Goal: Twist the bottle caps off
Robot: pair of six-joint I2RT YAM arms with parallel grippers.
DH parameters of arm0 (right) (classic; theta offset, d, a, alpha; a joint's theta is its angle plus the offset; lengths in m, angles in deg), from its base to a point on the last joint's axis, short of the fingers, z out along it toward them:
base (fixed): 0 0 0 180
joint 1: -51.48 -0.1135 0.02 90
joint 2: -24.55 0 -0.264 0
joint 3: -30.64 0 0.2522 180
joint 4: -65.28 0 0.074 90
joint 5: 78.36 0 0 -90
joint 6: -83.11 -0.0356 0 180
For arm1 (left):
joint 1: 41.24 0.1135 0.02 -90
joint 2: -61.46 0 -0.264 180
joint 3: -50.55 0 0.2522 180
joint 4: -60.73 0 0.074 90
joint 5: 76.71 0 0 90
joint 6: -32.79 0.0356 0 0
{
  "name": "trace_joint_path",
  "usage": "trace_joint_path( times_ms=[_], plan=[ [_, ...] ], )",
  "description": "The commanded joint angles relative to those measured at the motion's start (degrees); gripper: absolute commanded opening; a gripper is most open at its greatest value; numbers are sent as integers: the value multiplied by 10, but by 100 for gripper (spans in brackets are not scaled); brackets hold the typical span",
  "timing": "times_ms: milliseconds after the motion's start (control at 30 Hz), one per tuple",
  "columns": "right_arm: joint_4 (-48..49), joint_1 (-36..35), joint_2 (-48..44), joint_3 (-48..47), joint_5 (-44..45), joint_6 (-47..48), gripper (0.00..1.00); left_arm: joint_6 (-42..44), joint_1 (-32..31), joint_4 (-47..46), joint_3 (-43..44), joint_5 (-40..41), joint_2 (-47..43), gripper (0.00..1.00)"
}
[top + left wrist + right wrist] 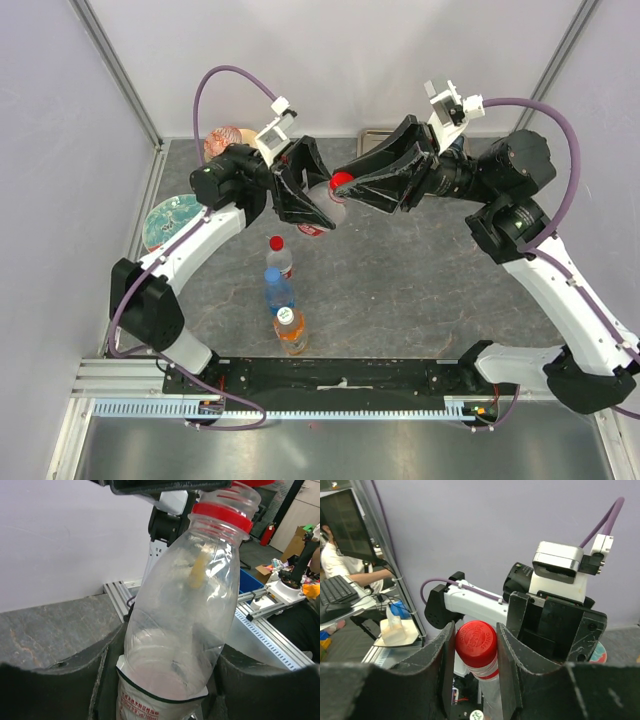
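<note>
My left gripper is shut on the body of a clear bottle with a red label and holds it tilted above the table; in the left wrist view the bottle fills the space between my fingers. My right gripper is shut on this bottle's red cap, with both pads against the cap. Threads show between the cap and its red ring. Three bottles stand in a row on the table: a clear one with a red cap, a blue one with a blue cap, and an orange one with a white cap.
A teal patterned plate lies at the left edge. A round peach-coloured object sits at the back left. A metal tray lies at the back. Walls and frame posts close in the left, back and right sides.
</note>
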Motion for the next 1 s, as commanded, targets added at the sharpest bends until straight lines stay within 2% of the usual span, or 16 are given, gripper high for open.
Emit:
trace_joint_path(
  times_ms=[0, 133, 300, 367, 400, 500, 567, 600, 633, 700, 800, 967],
  plan=[
    [9, -25, -59, -48, -41, 33, 0, -53, 24, 58, -11, 33, 36, 42],
    [-50, -24, -65, -60, 57, 80, 0, 6, 24, 129, -20, 34, 19, 43],
    [-107, -23, -92, -38, 265, 139, 0, 87, 24, 225, -28, 39, -3, 45],
    [-134, -23, -93, -40, 319, 154, 0, 115, 24, 259, -32, 43, -11, 45],
    [-144, -24, -94, -38, 394, 157, 0, 143, 24, 291, -33, 48, -19, 45],
    [-199, -24, -90, -20, 512, 169, 0, 200, 24, 338, -37, 64, -33, 47],
    [-232, -23, -90, 16, 610, 176, 0, 239, 24, 404, -38, 73, -56, 47],
    [-238, -23, -90, 33, 641, 170, 0, 298, 24, 435, -39, 92, -67, 47],
    [-241, -23, -93, 75, 689, 169, 0, 331, 24, 510, -35, 105, -90, 47],
    [-241, -17, -101, 140, 723, 151, 0, 425, 24, 574, -35, 159, -118, 47],
    [-241, 8, -104, 213, 737, 127, 0, 515, 24, 677, -35, 253, -170, 47],
    [-239, 82, -71, 306, 671, 65, 0, 574, 24, 713, -77, 390, -248, 49]
  ],
)
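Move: The right hand already pinches the red cap at the bottle's mouth; the tray side it heads for is roughly 45 cm ahead, 21 cm right and 54 cm below, with the mug about 45 cm ahead and 13 cm right. The cap sits some 11 cm above the left hand and 3 cm right, level fore-and-aft. From the left hand, the small red-capped bottle stands about 8 cm ahead, 12 cm left and 36 cm below. Right hand lifts cap rightward, then swings down and forward about 30 cm; left shifts bottle 5 cm forward. ##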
